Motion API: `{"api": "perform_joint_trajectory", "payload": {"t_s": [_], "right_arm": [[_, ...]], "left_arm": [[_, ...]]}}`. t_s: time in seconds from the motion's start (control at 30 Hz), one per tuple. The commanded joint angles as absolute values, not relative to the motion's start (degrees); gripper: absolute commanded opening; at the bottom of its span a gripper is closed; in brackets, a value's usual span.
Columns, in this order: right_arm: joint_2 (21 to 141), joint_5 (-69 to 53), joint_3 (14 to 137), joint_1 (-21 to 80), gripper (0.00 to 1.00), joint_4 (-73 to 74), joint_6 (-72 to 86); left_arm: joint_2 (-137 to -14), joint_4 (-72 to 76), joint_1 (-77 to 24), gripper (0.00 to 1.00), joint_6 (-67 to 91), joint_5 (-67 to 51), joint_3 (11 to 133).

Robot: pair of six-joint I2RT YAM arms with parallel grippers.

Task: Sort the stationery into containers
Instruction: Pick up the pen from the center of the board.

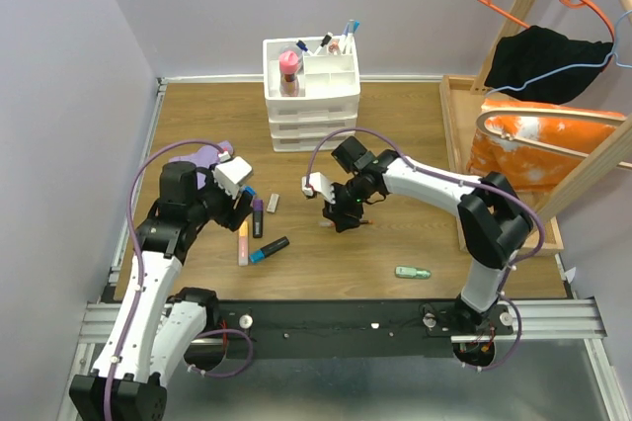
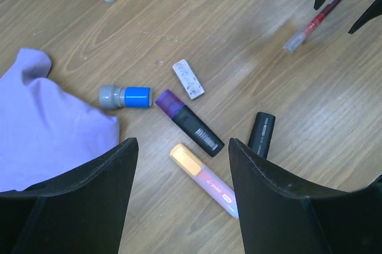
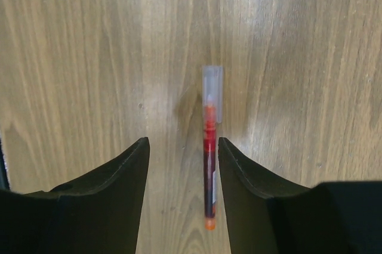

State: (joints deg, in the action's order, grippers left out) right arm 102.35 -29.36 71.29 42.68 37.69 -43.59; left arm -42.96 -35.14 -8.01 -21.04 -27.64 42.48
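My left gripper [image 2: 181, 146] hangs open over a cluster of stationery: an orange-capped pink highlighter [image 2: 203, 177] lies between its fingers, untouched, with a purple-capped black marker [image 2: 190, 122], a black marker [image 2: 261, 135], a blue-and-grey cap piece [image 2: 125, 96] and a white eraser [image 2: 188, 79] around it. My right gripper [image 3: 182, 142] is open low over the table. A red pen [image 3: 209, 158] with a clear cap lies between its fingers, close to the right finger [image 3: 239, 170]. The white drawer organiser [image 1: 311, 95] stands at the back with several pens in its top compartments.
A purple cloth [image 2: 48, 123] lies left of the cluster. A small green item [image 1: 413, 272] rests near the front edge, right of centre. A wooden tray-frame [image 1: 456, 134] with an orange bag, dark cloth and hangers stands at the right.
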Motion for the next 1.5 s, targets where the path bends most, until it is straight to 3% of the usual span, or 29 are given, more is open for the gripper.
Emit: {"api": "perform_joint_trajectory", "payload": {"t_s": [0.0,0.57,0.67,0.8,0.97,1.17,1.33,1.4,1.47], "right_arm": [[107.2,-28.1,75.8,43.5,0.55,38.9,-45.1],[113.2,-16.3,73.6,47.5,0.44,31.3,-43.8],[114.0,-14.7,72.2,48.8,0.38,30.2,-42.8],[114.9,-17.3,75.3,49.2,0.13,36.1,-41.9],[107.3,-26.4,92.3,49.1,0.01,44.1,-40.2],[108.9,-32.8,127.1,46.4,0.01,52.3,-32.8],[110.1,-38.7,134.8,39.0,0.01,37.8,-17.8],[106.1,-39.8,129.0,34.4,0.01,18.6,-7.8],[100.6,-37.1,113.8,31.7,0.01,1.5,-3.6]], "left_arm": [[-41.0,-36.6,-4.7,0.71,-19.2,-27.0,42.6],[-40.8,-33.8,-1.6,0.72,-16.6,-27.6,41.9],[-41.0,-33.4,-1.3,0.72,-16.5,-27.7,41.8],[-41.3,-33.4,-1.2,0.72,-16.4,-27.9,41.9],[-42.4,-33.5,-1.2,0.72,-17.6,-28.3,43.2],[-44.9,-30.2,-1.2,0.72,-16.4,-29.1,44.5],[-46.0,-28.6,-1.2,0.72,-15.4,-29.7,44.3],[-46.1,-28.8,-1.2,0.72,-15.2,-29.8,44.4],[-46.1,-28.9,-1.2,0.72,-15.3,-29.6,44.4]]}}
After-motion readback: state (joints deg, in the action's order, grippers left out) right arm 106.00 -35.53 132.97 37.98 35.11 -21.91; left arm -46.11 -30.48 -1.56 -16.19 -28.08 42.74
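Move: The pen lies just under the right gripper, about 2 cm farther left, 1 cm ahead and 4 cm below, its clear cap pointing left. From that hand the eraser is some 20 cm left and 6 ahead, the blue-capped marker 21 left and 6 back, the green bottle 15 right and 12 back. The white organizer stands roughly 25 cm ahead, 9 left. From the left gripper the pen is about 26 cm right, 2 ahead and 17 below. Sink the half-open right gripper about 4 cm, easing slightly forward and left, and shut the fingers on the pen to pinch it at the table. Then sweep it fast upward, some 45 cm, drifting forward and first left, then back right, while tilting the fingertips up by about 50 degrees. Let the open left gripper ease some 2 cm left, then 2 cm forward. ##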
